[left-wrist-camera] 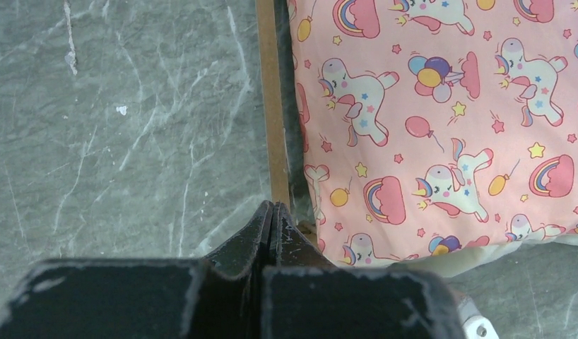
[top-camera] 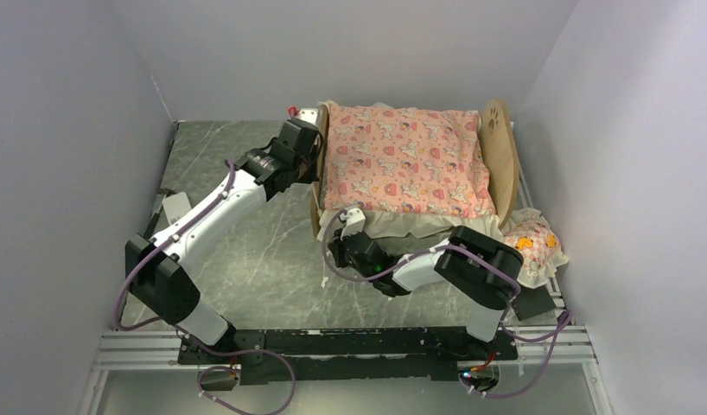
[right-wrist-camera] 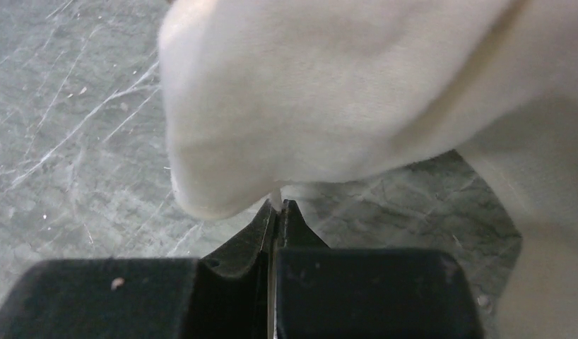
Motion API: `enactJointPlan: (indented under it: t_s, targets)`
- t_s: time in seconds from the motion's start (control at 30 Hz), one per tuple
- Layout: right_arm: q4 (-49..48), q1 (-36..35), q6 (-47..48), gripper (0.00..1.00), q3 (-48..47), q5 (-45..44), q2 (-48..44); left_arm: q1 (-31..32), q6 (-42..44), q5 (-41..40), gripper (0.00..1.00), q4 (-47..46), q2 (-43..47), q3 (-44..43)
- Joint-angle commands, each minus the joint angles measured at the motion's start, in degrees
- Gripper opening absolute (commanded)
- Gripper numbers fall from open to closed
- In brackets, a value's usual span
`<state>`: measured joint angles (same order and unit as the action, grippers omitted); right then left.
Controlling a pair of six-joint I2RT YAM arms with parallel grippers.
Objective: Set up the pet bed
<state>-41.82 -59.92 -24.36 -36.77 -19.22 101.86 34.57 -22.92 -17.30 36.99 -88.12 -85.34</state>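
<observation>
The pet bed (top-camera: 502, 154) stands at the back of the table, its paw-print headboard on the right and its low footboard (left-wrist-camera: 270, 106) on the left. A pink cartoon-print mattress (top-camera: 406, 160) lies on it. My left gripper (top-camera: 315, 169) is shut and empty, its tips (left-wrist-camera: 274, 205) against the footboard's outer edge beside the mattress (left-wrist-camera: 441, 120). My right gripper (top-camera: 357, 218) is at the bed's near left corner. In the right wrist view it (right-wrist-camera: 278, 204) is shut on a thin fold of the mattress's white ruffle (right-wrist-camera: 321, 92), lifted off the table.
A small frilled pillow (top-camera: 533, 247) lies on the table right of the bed, by the right wall. White walls close in both sides and the back. The grey marbled tabletop (top-camera: 272, 259) stretches left and in front of the bed.
</observation>
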Motion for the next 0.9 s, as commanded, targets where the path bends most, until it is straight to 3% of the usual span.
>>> enactJointPlan:
  t_s: [0.0,0.17,0.43,0.57,0.67,0.87]
  targets:
    - [7.5,1.3,-4.0,0.00,1.9,2.5,1.3,-1.7,2.0,-3.0,0.00,-8.5,0.2,-7.2]
    - [6.6,1.2,-2.6,0.00,-1.4,7.2,3.1,-2.3,2.4,-1.5,0.00,-7.6,-0.5,-9.1]
    - [6.3,0.2,-0.4,0.01,-4.1,11.6,-0.3,-2.3,-2.1,-3.6,0.00,-6.6,6.5,3.2]
    - [8.8,-0.7,0.8,0.14,-2.7,9.3,-4.1,-2.3,-7.0,-0.9,0.00,-5.2,12.6,11.1]
    - [10.8,-0.7,1.9,0.19,-1.7,7.0,-7.1,-2.2,-11.7,5.0,0.00,-3.9,18.2,17.0]
    - [17.0,-0.7,4.8,0.38,-1.6,5.7,-14.1,-0.5,-20.2,16.7,0.01,-5.1,27.4,33.3]
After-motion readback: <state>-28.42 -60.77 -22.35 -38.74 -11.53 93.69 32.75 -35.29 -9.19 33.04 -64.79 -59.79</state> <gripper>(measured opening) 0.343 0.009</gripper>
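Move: The left hand, holding one cord of the sheet, is high over the foot end of the bed. The bed's near foot-end leg is about 6 cm back, 1 cm right and 17 cm below it; the footboard's middle is some 10 cm ahead, 1 cm right and 14 cm lower. From the right hand, pinching the other cord low down, that leg is about 5 cm ahead, 4 cm left and 2 cm higher; the cream skirt corner is about 4 cm ahead, level sideways and 3 cm up. The right fingers let go of their cord, opening to about a third while the hand eases back some 3 cm and up 2 cm, the wrist turning about 10 degrees counter-clockwise. The left stays shut on its cord, creeps forward a centimetre, then sweeps back some 9 cm, a little left and down, along the footboard towards its near end, rolling about 15 degrees with its left side dropping. ##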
